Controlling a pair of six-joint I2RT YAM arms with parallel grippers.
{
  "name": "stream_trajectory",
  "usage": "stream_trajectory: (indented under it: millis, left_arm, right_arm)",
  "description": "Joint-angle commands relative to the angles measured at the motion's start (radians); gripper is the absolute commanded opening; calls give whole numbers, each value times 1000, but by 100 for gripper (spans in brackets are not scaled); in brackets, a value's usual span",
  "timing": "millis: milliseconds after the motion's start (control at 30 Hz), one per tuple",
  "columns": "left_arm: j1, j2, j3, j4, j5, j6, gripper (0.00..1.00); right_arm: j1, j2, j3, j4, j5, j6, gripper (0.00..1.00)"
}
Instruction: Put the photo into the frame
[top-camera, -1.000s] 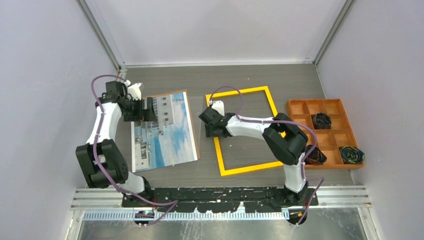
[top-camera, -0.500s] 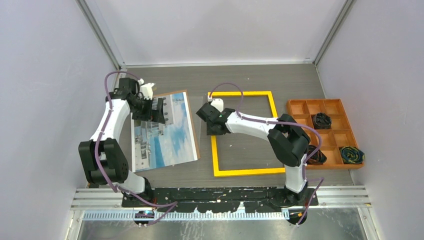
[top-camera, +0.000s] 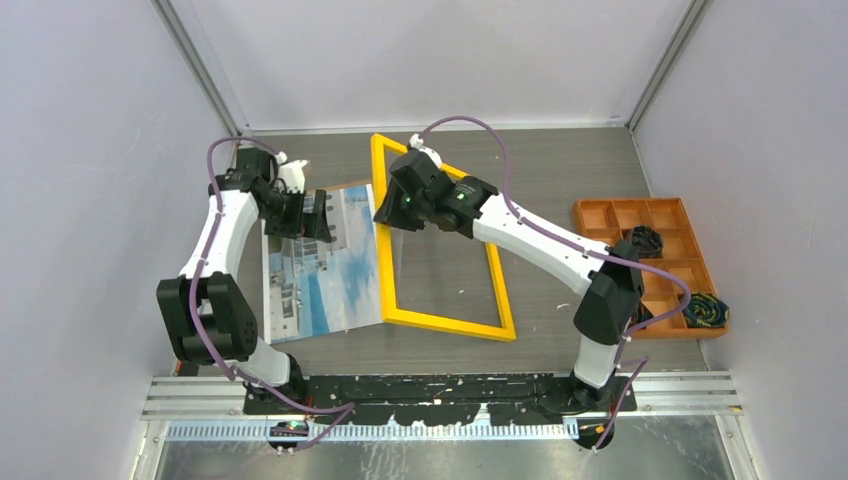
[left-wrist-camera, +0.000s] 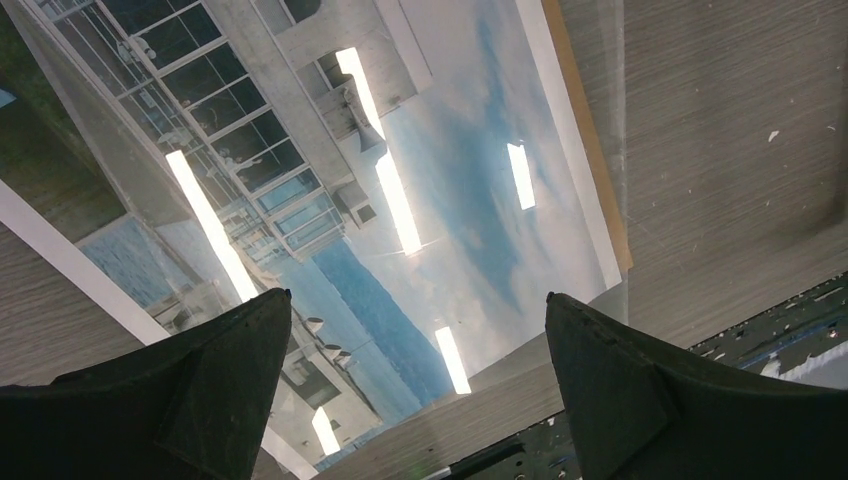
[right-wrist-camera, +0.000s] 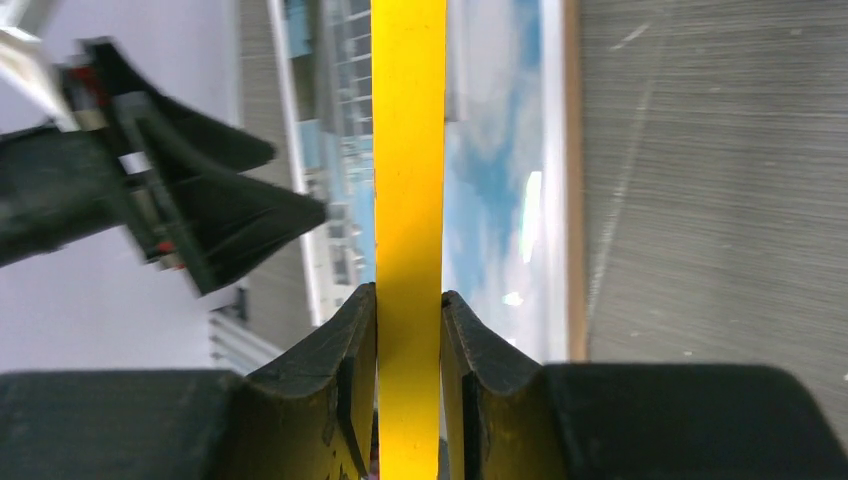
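Observation:
The photo (top-camera: 325, 260) of blue sky and pale buildings lies face up on a brown board at the table's left, under a clear sheet; it fills the left wrist view (left-wrist-camera: 420, 180). My left gripper (top-camera: 318, 215) hovers open over its far end, fingers (left-wrist-camera: 200, 390) wide apart with nothing between. The yellow frame (top-camera: 440, 320) is lifted and tilted, its left bar (right-wrist-camera: 408, 150) above the photo's right edge. My right gripper (top-camera: 392, 212) is shut on that bar, one black finger (right-wrist-camera: 345, 380) pressed on each side.
An orange compartment tray (top-camera: 600, 215) with dark coiled items sits at the right. The brown backing board's edge (right-wrist-camera: 572, 200) shows beside the photo. Grey walls close in left, right and far. The black base rail (top-camera: 450, 385) runs along the near edge.
My right gripper closed on the frame's left bar, raised it and swung the frame left toward the photo. My left gripper moved slightly right over the photo's far end, staying open.

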Motion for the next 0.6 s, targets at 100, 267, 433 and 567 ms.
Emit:
stream_trajectory:
  millis: [100, 267, 433, 567]
  left_arm:
    - [4, -32, 56, -43, 66, -13, 100]
    - [2, -53, 65, -54, 80, -13, 100]
    - [2, -71, 65, -56, 81, -14, 100]
    - [3, -82, 74, -58, 91, -17, 100]
  right_arm:
    - [-2, -95, 114, 57, -154, 110, 10]
    - [-23, -121, 76, 182, -276, 208, 10]
    - [-67, -166, -51, 394, -384, 320, 10]
    - [-101, -191, -134, 521, -446, 382, 10]
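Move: Some 11 cm to the right hand's left, about 2 cm farther out and 22 cm below, lies the photo on its backing board. The clear sheet covering most of it has its middle about 9 cm left, 2 cm ahead and 22 cm below. The yellow frame, held by its left rail, slopes away with its middle roughly 9 cm right, level and 8 cm below. From the left hand the photo's middle is about 4 cm right, 1 cm ahead and 14 cm below. Lifting the yellow frame by its left rail, the right hand climbs about 8 cm and drifts some 3 cm left, rolling its left side up by nearly 30 degrees so the frame hangs steeper; the pinch stays shut. The open left hand rises about 2 cm above the photo, touching nothing. ##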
